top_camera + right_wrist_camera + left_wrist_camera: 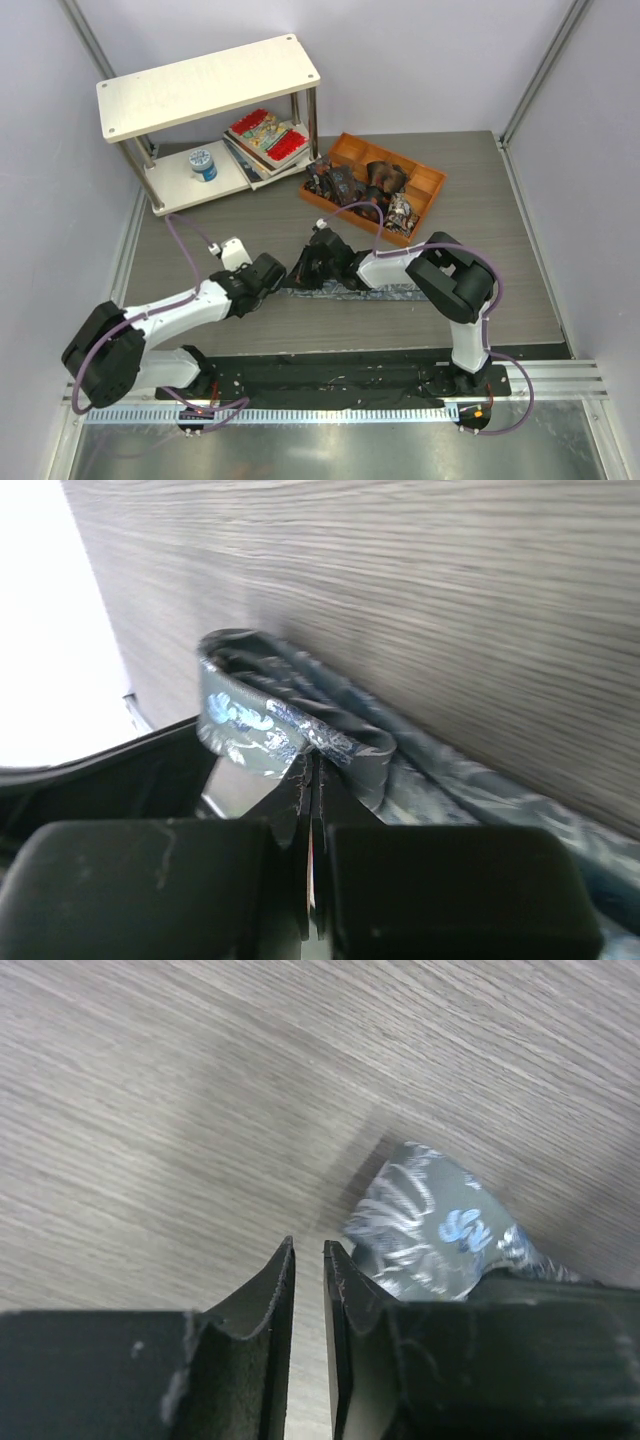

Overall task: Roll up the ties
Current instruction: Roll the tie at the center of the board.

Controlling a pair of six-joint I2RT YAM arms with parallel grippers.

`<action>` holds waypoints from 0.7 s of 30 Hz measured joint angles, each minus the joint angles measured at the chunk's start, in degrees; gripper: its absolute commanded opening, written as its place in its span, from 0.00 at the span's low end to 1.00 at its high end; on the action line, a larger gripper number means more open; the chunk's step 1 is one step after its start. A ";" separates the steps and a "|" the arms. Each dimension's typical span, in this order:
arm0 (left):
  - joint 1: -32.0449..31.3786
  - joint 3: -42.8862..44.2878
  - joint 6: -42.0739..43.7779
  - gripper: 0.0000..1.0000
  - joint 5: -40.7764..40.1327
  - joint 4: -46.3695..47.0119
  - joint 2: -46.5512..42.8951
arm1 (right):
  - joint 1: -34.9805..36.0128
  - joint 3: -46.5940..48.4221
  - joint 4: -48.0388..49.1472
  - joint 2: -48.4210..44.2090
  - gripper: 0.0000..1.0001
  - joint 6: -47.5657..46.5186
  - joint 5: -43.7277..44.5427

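Observation:
The long grey-blue tie (390,291) lies flat along the table in front of my arms. Its left end is folded up into a loop (250,720). My right gripper (312,262) is shut on this looped end, and in the right wrist view (312,765) the fabric is pinched between the tips. My left gripper (275,272) sits just left of that end. Its jaws (309,1250) stand a narrow gap apart with only bare table between them, and the tie's end (430,1225) is beside the right finger. Small dark rolled ties (345,185) sit in the orange tray.
The orange compartment tray (425,180) stands at the back right. A white two-level shelf (210,85) stands at the back left, with red-patterned books (268,135) and a blue-and-white can (203,163) on its lower level. A black mat (330,380) lies by the arm bases.

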 measured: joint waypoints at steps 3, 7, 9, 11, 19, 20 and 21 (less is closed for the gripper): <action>0.00 -1.62 0.37 0.25 0.70 -0.50 -3.96 | -0.02 -0.72 -0.46 0.00 0.01 0.04 0.72; 0.00 -3.39 2.51 0.56 1.66 -1.42 -10.58 | 0.00 -0.74 -0.52 0.00 0.01 0.02 1.05; 0.00 -3.50 3.54 0.64 1.64 -2.08 -14.03 | 0.00 -0.74 -0.55 0.00 0.01 0.02 1.14; 0.00 -3.50 4.76 0.67 1.66 -2.12 -16.87 | -0.02 -0.76 -0.55 0.00 0.01 0.02 1.16; 2.91 -4.46 10.91 0.62 6.75 3.58 -18.99 | -0.02 -0.96 -0.35 -0.02 0.01 0.04 1.16; 3.34 -4.76 11.76 0.61 7.63 4.79 -18.36 | 0.00 -0.98 -0.33 -0.02 0.01 0.04 1.16; 3.80 -5.18 12.35 0.61 8.57 6.21 -17.59 | 0.00 -0.98 -0.31 -0.02 0.01 0.04 1.14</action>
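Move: The folded-over end of the tie sits just right of the left fingertips, about 4 cm to the right, 2 cm ahead and 2 cm below. The right fingertips are already on that fold, its middle some 3 cm to their left, level fore and aft, about 2 cm down. The tie's flat length runs off to the right, its middle roughly 15 cm right of the right hand; the orange tray is about 25 cm ahead and 16 cm right of it. Closed right fingertips keep pinning the tie's folded end to the table, settling slightly lower and then staying there. The left hand comes free beside the fold, drawing back a little and rising about 5 cm while its nearly shut fingers open well past halfway; it then eases forward, right and slightly down again above the end, its wrist turning some 15 degrees, partly clockwise, fingertips tipping up. ##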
